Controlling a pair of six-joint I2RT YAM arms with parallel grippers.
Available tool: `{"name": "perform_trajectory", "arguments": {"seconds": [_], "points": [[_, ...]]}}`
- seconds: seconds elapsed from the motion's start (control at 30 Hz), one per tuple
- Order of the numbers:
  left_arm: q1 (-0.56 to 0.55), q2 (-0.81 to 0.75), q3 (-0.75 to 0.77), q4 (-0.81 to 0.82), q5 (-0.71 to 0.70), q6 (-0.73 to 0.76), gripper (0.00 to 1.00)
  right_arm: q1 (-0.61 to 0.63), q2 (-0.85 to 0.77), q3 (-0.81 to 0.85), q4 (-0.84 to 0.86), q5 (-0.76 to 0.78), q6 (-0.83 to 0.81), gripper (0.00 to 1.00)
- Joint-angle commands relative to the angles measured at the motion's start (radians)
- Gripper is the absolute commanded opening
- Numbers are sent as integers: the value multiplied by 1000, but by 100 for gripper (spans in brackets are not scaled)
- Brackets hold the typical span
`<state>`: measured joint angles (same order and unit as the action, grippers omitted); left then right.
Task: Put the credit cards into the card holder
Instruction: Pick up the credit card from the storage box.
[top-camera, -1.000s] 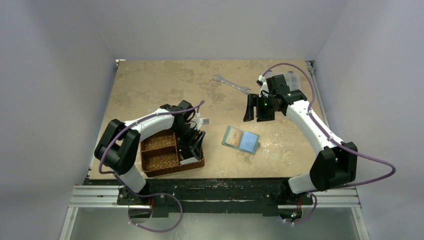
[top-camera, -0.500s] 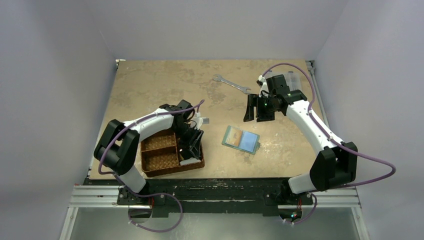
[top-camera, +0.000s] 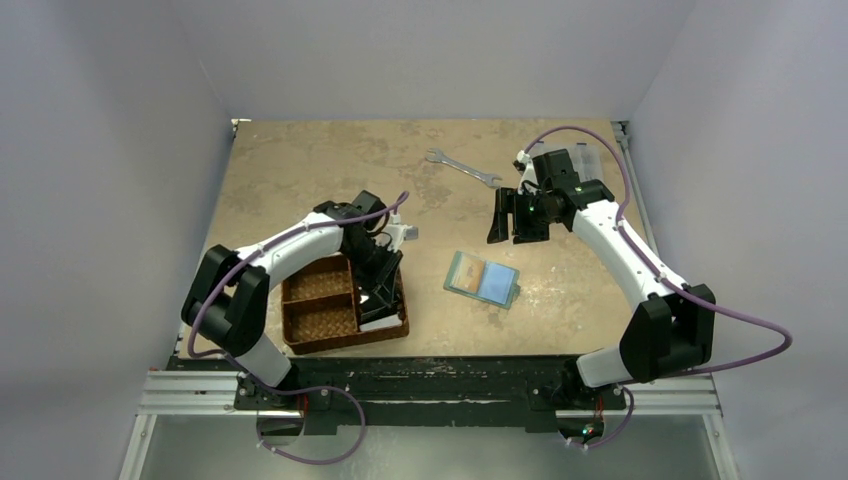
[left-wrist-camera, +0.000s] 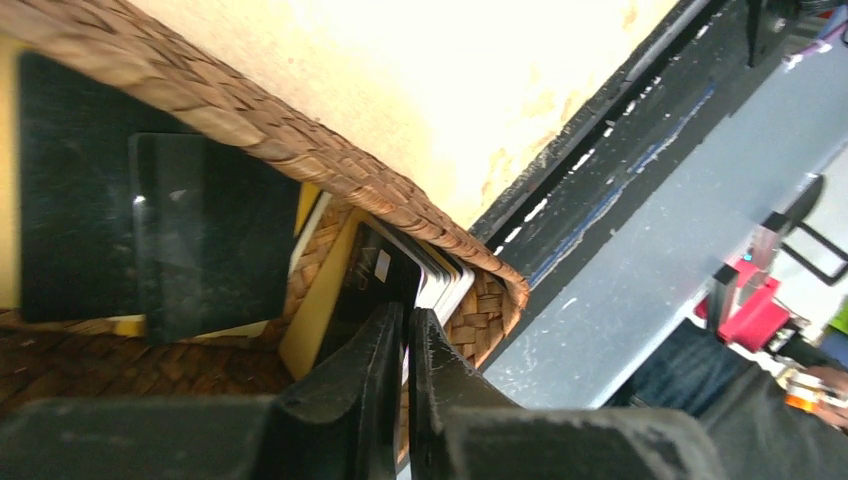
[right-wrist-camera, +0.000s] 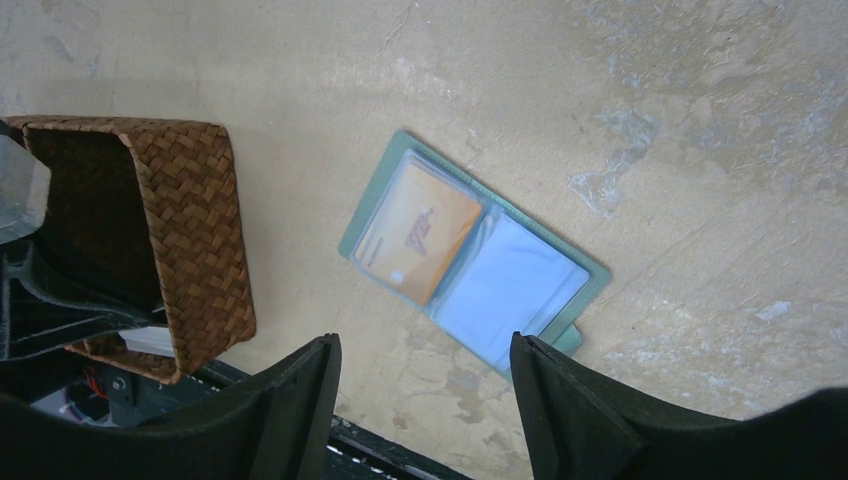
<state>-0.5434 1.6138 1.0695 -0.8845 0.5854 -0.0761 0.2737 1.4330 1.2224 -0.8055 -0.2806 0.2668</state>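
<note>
The card holder (top-camera: 481, 279) lies open on the table, grey-green with blue-grey pockets. An orange credit card (right-wrist-camera: 420, 232) sits in one pocket of the card holder (right-wrist-camera: 520, 290). More credit cards stand in the brown woven basket's (top-camera: 320, 310) right compartment: black ones (left-wrist-camera: 215, 230), a yellow one (left-wrist-camera: 315, 320) and a white stack (left-wrist-camera: 445, 285). My left gripper (left-wrist-camera: 405, 315) reaches into that compartment, its jaws pinched on the edge of a black card (left-wrist-camera: 375, 275). My right gripper (right-wrist-camera: 422, 340) hangs open and empty above the table, beyond the holder.
A metal wrench (top-camera: 462, 168) lies at the back of the table. The basket rim (left-wrist-camera: 300, 150) stands close to the table's near edge and the metal rail (top-camera: 430, 375). A clear box (top-camera: 592, 160) peeks out behind the right arm.
My left gripper's jaws have closed together on a card inside the basket, and the left arm has shifted slightly. The right arm and the card holder have not moved.
</note>
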Motion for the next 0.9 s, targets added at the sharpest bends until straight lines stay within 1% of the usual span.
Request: {"name": "perform_trajectory", "arguments": {"seconds": [0.0,0.1,0.37,0.47,0.57,0.7,0.87], "points": [[-1,-44,83,-67,-109,28,1,-4,-26,10,3,-18,-17,70],[-1,-50,124,-88,-193,26,0,-4,-23,14,5,-20,-17,70],[-1,-79,178,-71,-325,-5,0,-4,-27,21,0,-25,-17,69],[0,-78,192,-84,-425,-24,0,-4,-36,19,-2,-24,-16,68],[0,-72,244,-120,-500,-43,0,-4,-40,19,0,-25,-12,68],[1,-73,344,-159,-498,-86,0,-4,-41,39,-3,-31,-18,69],[2,-97,433,-188,-483,-163,0,-2,-47,63,31,-94,6,71]]}}
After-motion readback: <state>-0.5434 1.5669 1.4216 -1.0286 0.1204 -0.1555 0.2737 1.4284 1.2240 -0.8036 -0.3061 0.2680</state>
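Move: Between the left hand's nearly shut fingers is a dark card's edge. The open card holder lies about 20 cm to that hand's right, some 6 cm farther out and 6 cm lower. The white cards stand roughly 4 cm back and 2 cm left of the hand, while the loose black cards lie about 3 cm ahead and 2 cm left, both a little below it. From the right hand, the card holder is some 5 cm back, 3 cm left and 14 cm below. Keeping its pinch on the edge of the dark card, the left hand draws it away from the white cards, forward over the loose black cards for about 9 cm while rising some 8 cm and easing slightly left, with the climb steepest at the end. The wrist swings the fingertips forward and nearer to upright, by some 25 to 30 degrees. ##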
